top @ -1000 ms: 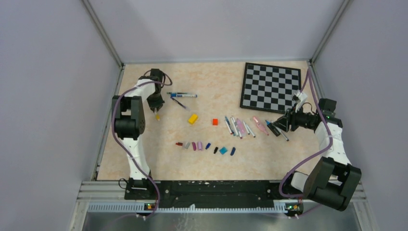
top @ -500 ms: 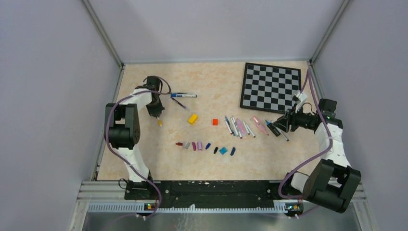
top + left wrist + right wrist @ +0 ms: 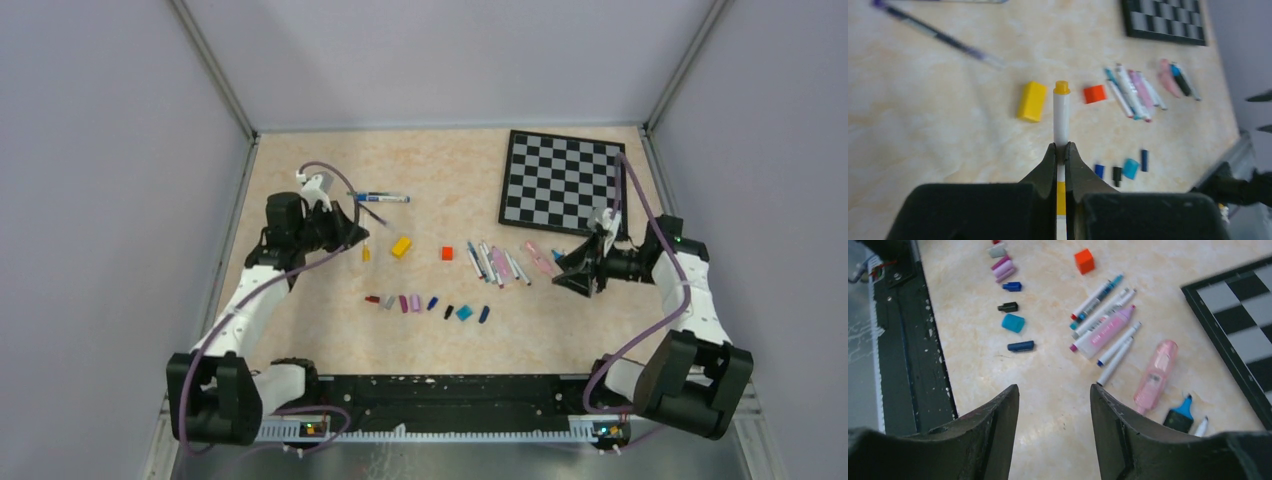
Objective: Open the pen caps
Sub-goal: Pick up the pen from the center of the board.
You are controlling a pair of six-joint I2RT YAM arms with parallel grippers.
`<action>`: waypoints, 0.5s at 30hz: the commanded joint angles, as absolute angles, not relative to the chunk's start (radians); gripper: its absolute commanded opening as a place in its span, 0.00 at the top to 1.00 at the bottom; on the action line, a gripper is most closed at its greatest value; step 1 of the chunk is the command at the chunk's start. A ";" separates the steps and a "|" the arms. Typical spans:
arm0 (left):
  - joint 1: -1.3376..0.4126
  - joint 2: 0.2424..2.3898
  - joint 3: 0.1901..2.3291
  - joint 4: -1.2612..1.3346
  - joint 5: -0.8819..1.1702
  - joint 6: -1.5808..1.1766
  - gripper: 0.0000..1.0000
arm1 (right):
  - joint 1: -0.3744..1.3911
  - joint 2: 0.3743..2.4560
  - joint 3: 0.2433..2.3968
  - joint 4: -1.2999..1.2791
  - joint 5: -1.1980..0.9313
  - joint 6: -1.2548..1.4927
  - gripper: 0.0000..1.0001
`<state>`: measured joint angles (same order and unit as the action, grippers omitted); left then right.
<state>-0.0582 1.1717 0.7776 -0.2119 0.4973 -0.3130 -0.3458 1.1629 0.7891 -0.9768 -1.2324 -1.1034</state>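
My left gripper (image 3: 358, 243) (image 3: 1061, 146) is shut on a white pen (image 3: 1061, 117) with a yellow cap (image 3: 1062, 87); the pen sticks out past the fingertips above the table. Loose pen caps (image 3: 430, 305) (image 3: 1010, 307) lie in a row near the front: red, grey, purple, pink, blue, black, cyan, dark blue. A bunch of pens (image 3: 495, 263) (image 3: 1103, 320) lies right of centre, with a pink highlighter (image 3: 1155, 375) and a blue-tipped black one (image 3: 1180, 412) beside it. My right gripper (image 3: 572, 272) (image 3: 1054, 390) hovers open and holds nothing, near those pens.
A chessboard (image 3: 563, 182) lies at the back right. A yellow block (image 3: 401, 247) (image 3: 1032, 101) and a small red cube (image 3: 447, 254) (image 3: 1084, 261) sit mid-table. A blue pen (image 3: 382, 198) and a purple pen (image 3: 372, 213) (image 3: 938, 35) lie behind the left gripper.
The left gripper closed on the yellow-capped pen and swung with it toward the table's middle. The right gripper moved toward the front and slightly left and opened a little wider.
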 commanded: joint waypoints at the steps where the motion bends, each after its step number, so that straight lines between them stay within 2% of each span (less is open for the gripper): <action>1: -0.101 1.070 0.666 0.133 0.858 -0.433 1.00 | -0.232 1.211 0.901 -1.377 -1.307 -1.696 0.46; 3: -0.165 1.032 0.634 0.239 0.862 -0.478 1.00 | -0.170 1.241 0.950 -1.483 -1.316 -1.792 0.46; 7: -0.385 1.012 0.616 0.366 0.764 -0.509 1.00 | -0.074 1.258 1.055 -1.491 -1.311 -1.706 0.45; 12: -0.556 1.068 0.626 0.480 0.633 -0.533 1.00 | -0.007 1.247 1.183 -1.314 -1.353 -1.258 0.44; 15: -0.632 1.110 0.645 0.526 0.565 -0.527 1.00 | 0.035 1.214 1.176 -1.056 -1.364 -0.830 0.44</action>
<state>-0.5621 1.0630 0.6209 0.3698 0.6750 -0.5102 -0.0109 1.2564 1.1454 -1.3315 -1.2987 -1.3209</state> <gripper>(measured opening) 0.015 0.555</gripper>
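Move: The right gripper, open and empty, is some 44 cm to the left hand's right, 9 cm back and about level; the pen in the left fingers lies the same 44 cm left and 9 cm ahead of the right hand. Below the left hand by 13 cm: red block 4 cm ahead, 18 cm right; yellow block 5 ahead, 7 right; blue cap 10 back, 15 right. Bring the left gripper about 17 cm right and some 10 cm back, rising as it goes, keeping the pen pinched, and swing the wrist some 35 degrees clockwise to face the right gripper. Meanwhile raise the open right gripper about 8 cm and carry it left nearly as far towards the pen, turning it counter-clockwise. ##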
